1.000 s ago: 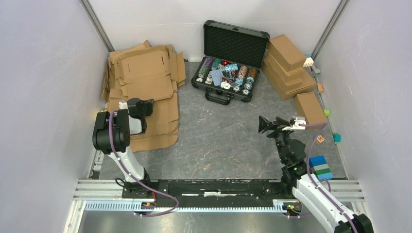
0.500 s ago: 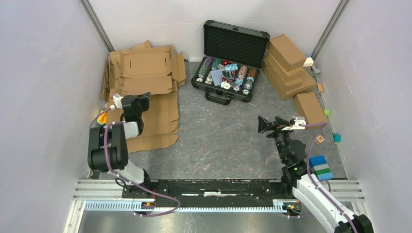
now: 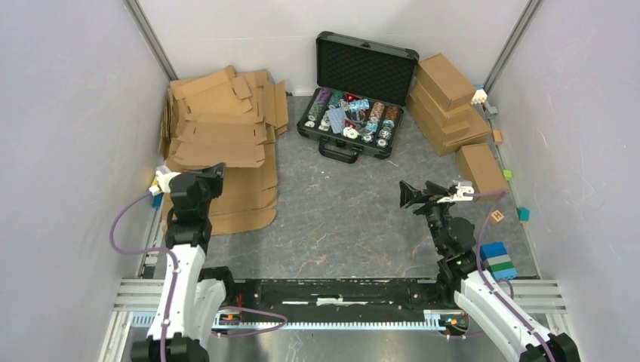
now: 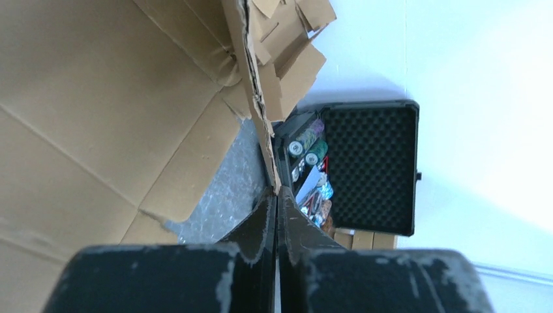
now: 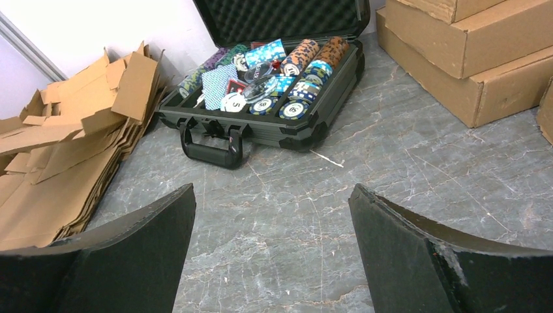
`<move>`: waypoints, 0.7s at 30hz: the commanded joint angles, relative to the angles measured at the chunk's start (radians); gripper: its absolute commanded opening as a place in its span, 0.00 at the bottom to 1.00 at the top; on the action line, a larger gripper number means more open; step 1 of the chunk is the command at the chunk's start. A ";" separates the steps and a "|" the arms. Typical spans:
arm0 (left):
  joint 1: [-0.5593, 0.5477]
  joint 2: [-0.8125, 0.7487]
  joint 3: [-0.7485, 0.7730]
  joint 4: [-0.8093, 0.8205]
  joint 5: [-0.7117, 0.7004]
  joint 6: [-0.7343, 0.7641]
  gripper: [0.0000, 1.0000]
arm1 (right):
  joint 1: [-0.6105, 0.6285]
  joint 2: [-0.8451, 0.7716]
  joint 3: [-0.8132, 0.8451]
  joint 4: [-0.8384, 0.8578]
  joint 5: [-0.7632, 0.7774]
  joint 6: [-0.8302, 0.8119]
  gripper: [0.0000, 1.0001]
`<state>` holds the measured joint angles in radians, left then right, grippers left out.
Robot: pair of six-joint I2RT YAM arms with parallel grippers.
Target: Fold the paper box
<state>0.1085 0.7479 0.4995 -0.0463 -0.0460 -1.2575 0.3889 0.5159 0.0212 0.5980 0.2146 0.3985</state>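
Note:
The paper box (image 3: 219,136) is a flat brown cardboard blank, the top one of a stack at the far left. Its near edge is raised off the stack. My left gripper (image 3: 214,172) is shut on that near edge. In the left wrist view the blank (image 4: 98,98) fills the left side, and its thin edge runs down into the closed left gripper (image 4: 277,195). My right gripper (image 3: 407,194) hangs open over bare table at the right. The right wrist view shows this right gripper (image 5: 272,189) with nothing between its fingers.
More flat blanks (image 3: 241,200) lie under the held one. An open black case of poker chips (image 3: 355,113) stands at the back centre. Finished brown boxes (image 3: 449,105) are stacked at the back right. Small coloured blocks (image 3: 498,260) sit near the right wall.
My left gripper has shut on the top blank's near edge and drawn back toward the near side, lifting and dragging the blank. The right arm has not moved.

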 commanded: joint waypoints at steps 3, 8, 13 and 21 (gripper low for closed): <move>-0.005 -0.090 0.153 -0.360 0.204 0.192 0.02 | 0.002 0.007 -0.065 -0.028 0.035 0.005 0.93; -0.006 -0.188 0.255 -0.460 0.291 0.242 0.02 | 0.002 0.022 -0.059 -0.027 0.028 0.007 0.93; -0.006 -0.213 0.398 -0.507 0.303 0.251 0.02 | 0.002 0.029 -0.053 -0.028 0.028 0.002 0.93; -0.011 -0.035 0.483 -0.321 0.709 0.199 0.02 | 0.002 0.061 -0.040 -0.024 0.005 -0.001 0.93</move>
<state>0.1032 0.6209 0.9596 -0.4774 0.4065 -1.0634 0.3889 0.5594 0.0200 0.5594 0.2287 0.3992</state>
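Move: The left hand already pinches an edge of the lifted cardboard blank. The open table between the arms, where it seems bound, lies about 8 cm back, 30 cm to the right and 20 cm below. The cardboard stack's middle is some 15 cm ahead, 5 cm left and 18 cm below; the chip case roughly 23 cm ahead, 36 cm right and 17 cm below. From the right hand the open table is about 19 cm left, 3 cm back and 17 cm down. Keep the left gripper shut on the blank's edge and draw it back and left, away from the stack, then raise it more sharply, about 15 cm in all, with some 8 cm back and 8 cm left. Turn the wrist nearly 30 degrees clockwise as you go and tip the fingers up slightly, so the blank swings round to the right. Let the empty, wide-open right hand sink about 2 cm. ##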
